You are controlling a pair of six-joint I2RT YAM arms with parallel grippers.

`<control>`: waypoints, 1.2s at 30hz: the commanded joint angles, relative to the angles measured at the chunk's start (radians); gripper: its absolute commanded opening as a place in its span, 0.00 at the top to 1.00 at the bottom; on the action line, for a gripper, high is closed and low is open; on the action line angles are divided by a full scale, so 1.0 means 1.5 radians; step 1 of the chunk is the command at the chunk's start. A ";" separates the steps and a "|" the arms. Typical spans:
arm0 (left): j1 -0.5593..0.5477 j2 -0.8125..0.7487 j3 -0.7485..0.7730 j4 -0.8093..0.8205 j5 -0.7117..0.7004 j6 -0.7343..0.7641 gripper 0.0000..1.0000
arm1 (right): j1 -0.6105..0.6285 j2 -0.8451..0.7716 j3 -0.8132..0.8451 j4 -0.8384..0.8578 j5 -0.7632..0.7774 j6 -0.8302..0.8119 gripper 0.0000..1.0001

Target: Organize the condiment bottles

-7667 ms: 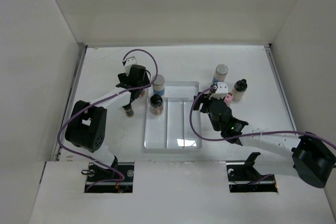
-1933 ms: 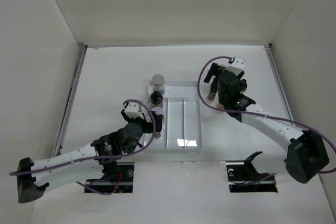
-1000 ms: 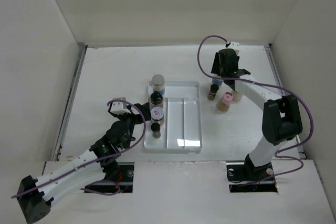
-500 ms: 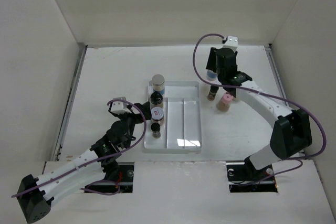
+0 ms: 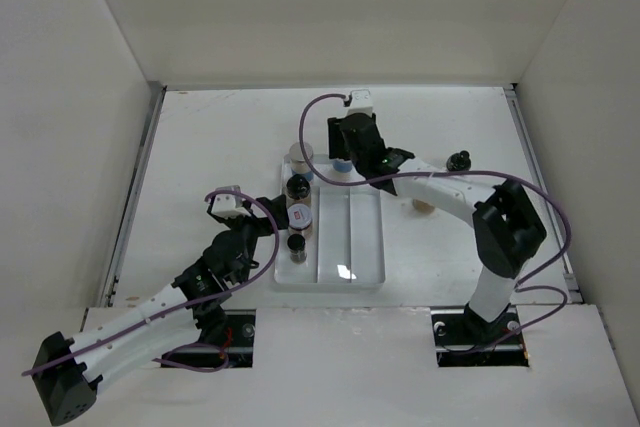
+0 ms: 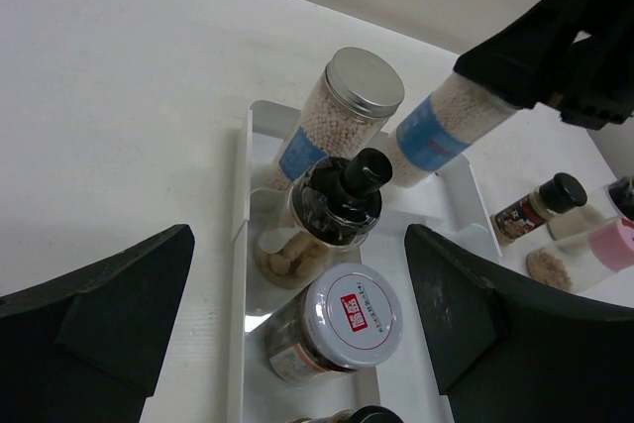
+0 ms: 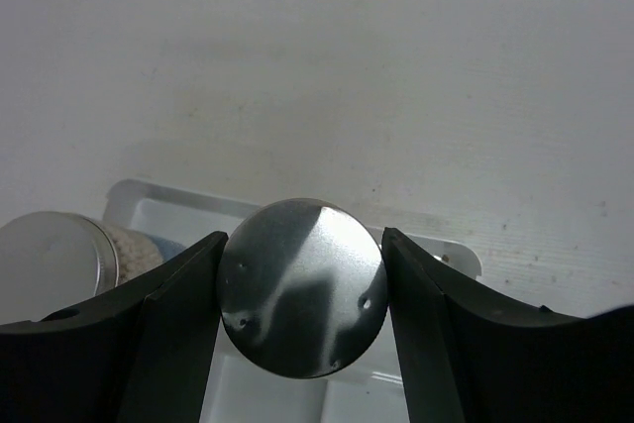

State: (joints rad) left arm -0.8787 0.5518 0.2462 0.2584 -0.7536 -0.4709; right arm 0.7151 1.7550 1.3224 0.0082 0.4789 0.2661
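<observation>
The clear tray (image 5: 365, 247) holds a row of bottles in its left compartment: a grey-capped blue-labelled jar (image 6: 342, 106), a black-capped bottle (image 6: 347, 200), a white-lidded jar (image 6: 354, 314) and a small black-capped one (image 5: 297, 243). My right gripper (image 5: 343, 160) is shut on another grey-capped blue-labelled jar (image 6: 436, 136), held tilted over the tray's far end; its cap (image 7: 301, 304) sits between my fingers in the right wrist view. My left gripper (image 6: 297, 235) is open and empty, beside the tray's left wall.
Right of the tray stand a small black-capped bottle (image 6: 540, 205), a pink-capped bottle (image 6: 594, 255) and a black-capped bottle (image 5: 459, 159). The right arm (image 5: 440, 187) stretches across them. White walls enclose the table.
My right gripper has carried the blue-labelled jar left, from the group at the right to over the tray's far end. My left arm has moved too, and risen.
</observation>
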 commanded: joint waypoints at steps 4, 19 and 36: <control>-0.005 -0.002 -0.003 0.036 0.006 0.005 0.11 | 0.022 0.044 0.049 0.082 0.018 0.010 0.52; -0.009 0.011 -0.005 0.050 0.005 0.006 0.11 | 0.042 -0.027 -0.017 0.085 0.065 -0.014 0.06; -0.036 0.015 0.008 0.039 0.005 0.006 0.11 | -0.275 -0.327 -0.342 0.028 0.142 0.030 0.05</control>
State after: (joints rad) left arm -0.9264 0.5762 0.2459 0.2817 -0.7509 -0.4709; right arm 0.3256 1.2430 0.8192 0.0654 0.6815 0.2966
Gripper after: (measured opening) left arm 0.888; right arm 0.935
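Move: The white-grained bottle already hangs in the right fingers; its spot in the tray's far compartment is about 3 cm to the left and 6 cm below that hand. The matching metal-lidded bottle stands some 11 cm left and 1 cm back, and the tray's dark-topped bottle 12 cm left and 9 cm back. A black-capped bottle on the table lies roughly 26 cm right, level with the hand. From the left hand, the spot is about 15 cm ahead and 19 cm right. The white-grained bottle is lowered about 3 cm and eased a similar amount left, into the far compartment beside its twin, and the right fingers open and let go of it. The right hand then backs off and rises clear, swings fast rightward by nearly 30 cm towards the black-capped bottle while turning some 35 degrees clockwise, and dips slightly at the end. ##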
